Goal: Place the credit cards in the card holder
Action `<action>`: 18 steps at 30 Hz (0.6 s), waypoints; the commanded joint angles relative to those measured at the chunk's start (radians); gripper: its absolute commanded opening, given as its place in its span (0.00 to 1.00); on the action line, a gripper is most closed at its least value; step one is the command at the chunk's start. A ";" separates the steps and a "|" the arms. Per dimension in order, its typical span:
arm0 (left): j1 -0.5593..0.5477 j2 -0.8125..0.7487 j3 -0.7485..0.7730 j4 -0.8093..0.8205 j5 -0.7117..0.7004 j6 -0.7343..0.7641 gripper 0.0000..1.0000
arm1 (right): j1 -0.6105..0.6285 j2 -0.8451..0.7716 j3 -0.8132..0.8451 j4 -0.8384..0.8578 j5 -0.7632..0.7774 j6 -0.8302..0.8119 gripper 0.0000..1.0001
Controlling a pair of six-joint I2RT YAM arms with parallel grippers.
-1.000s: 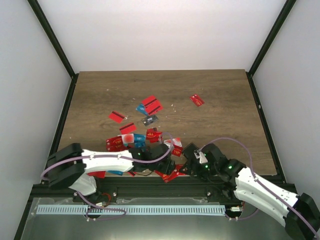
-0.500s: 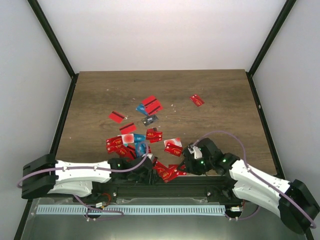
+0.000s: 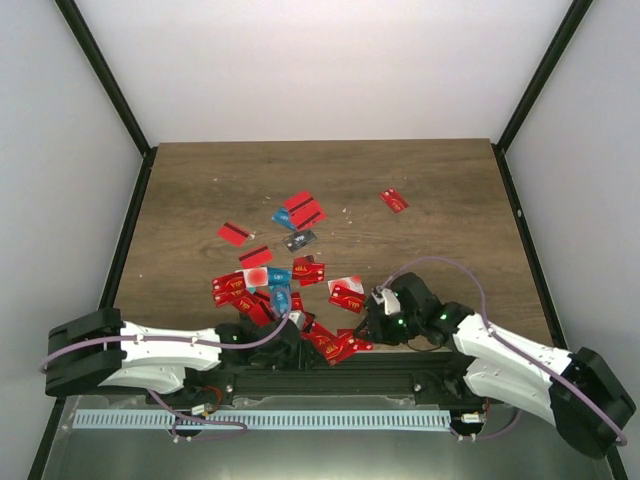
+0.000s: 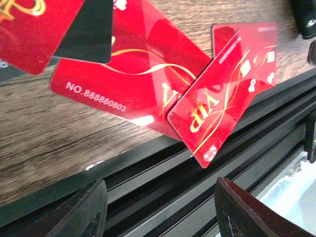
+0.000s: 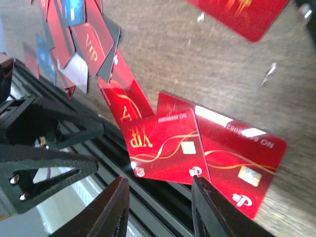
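Observation:
Several credit cards, mostly red, lie scattered on the wooden table, with a cluster at the near middle. Two red VIP cards overhang the table's near edge. My left gripper lies low at that edge and is open, its fingers over the black frame rails just short of an overhanging red card. My right gripper is open with narrowed jaws. Its right fingertip touches the rim of the same overhanging card; nothing is between the fingers. The card holder is partly in view.
More cards lie further back: red ones and a thin dark grey one. A black flat piece lies among the red cards. Black frame rails run below the table edge. White walls enclose the table.
The left arm has dropped from a raised pose to lie low along the near edge, its gripper further left. The right gripper has shifted left towards the overhanging cards and narrowed its jaws.

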 commanded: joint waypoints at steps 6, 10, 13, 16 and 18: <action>-0.019 -0.001 0.082 -0.013 -0.084 0.033 0.59 | 0.006 -0.044 0.228 -0.271 0.545 0.055 0.48; -0.018 0.019 0.136 -0.018 -0.117 0.075 0.59 | 0.006 -0.041 0.222 -0.270 0.689 0.117 0.74; -0.017 0.051 0.183 0.009 -0.137 0.107 0.59 | -0.009 -0.020 0.212 -0.272 0.778 0.137 0.89; -0.011 0.128 0.255 0.032 -0.146 0.146 0.59 | -0.060 0.008 0.197 -0.264 0.813 0.147 0.90; -0.001 0.200 0.323 0.034 -0.140 0.178 0.59 | -0.098 0.021 0.183 -0.238 0.809 0.138 0.89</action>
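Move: The card holder lies about 6 cm ahead of the right hand, 7 cm to its right and 5 cm below. A red card lies 8 cm ahead and 4 cm left of that hand, and an edge card overhanging the table rim is 4 cm back and 5 cm left, both about 5 cm down. From the left hand, the edge card is some 8 cm right, 3 cm ahead and 3 cm lower; the card holder is roughly 20 cm right and 12 cm ahead. Forward about 10 cm and then increasingly rightward (8 cm), the right hand lifts off the cards' area, arcs up and sinks partway back over the card holder, fingers opening wide while the wrist swings clockwise and tips them more steeply down. Empty and half open, the left hand rises about 5 cm while going right and a little forward, over the edge card. ##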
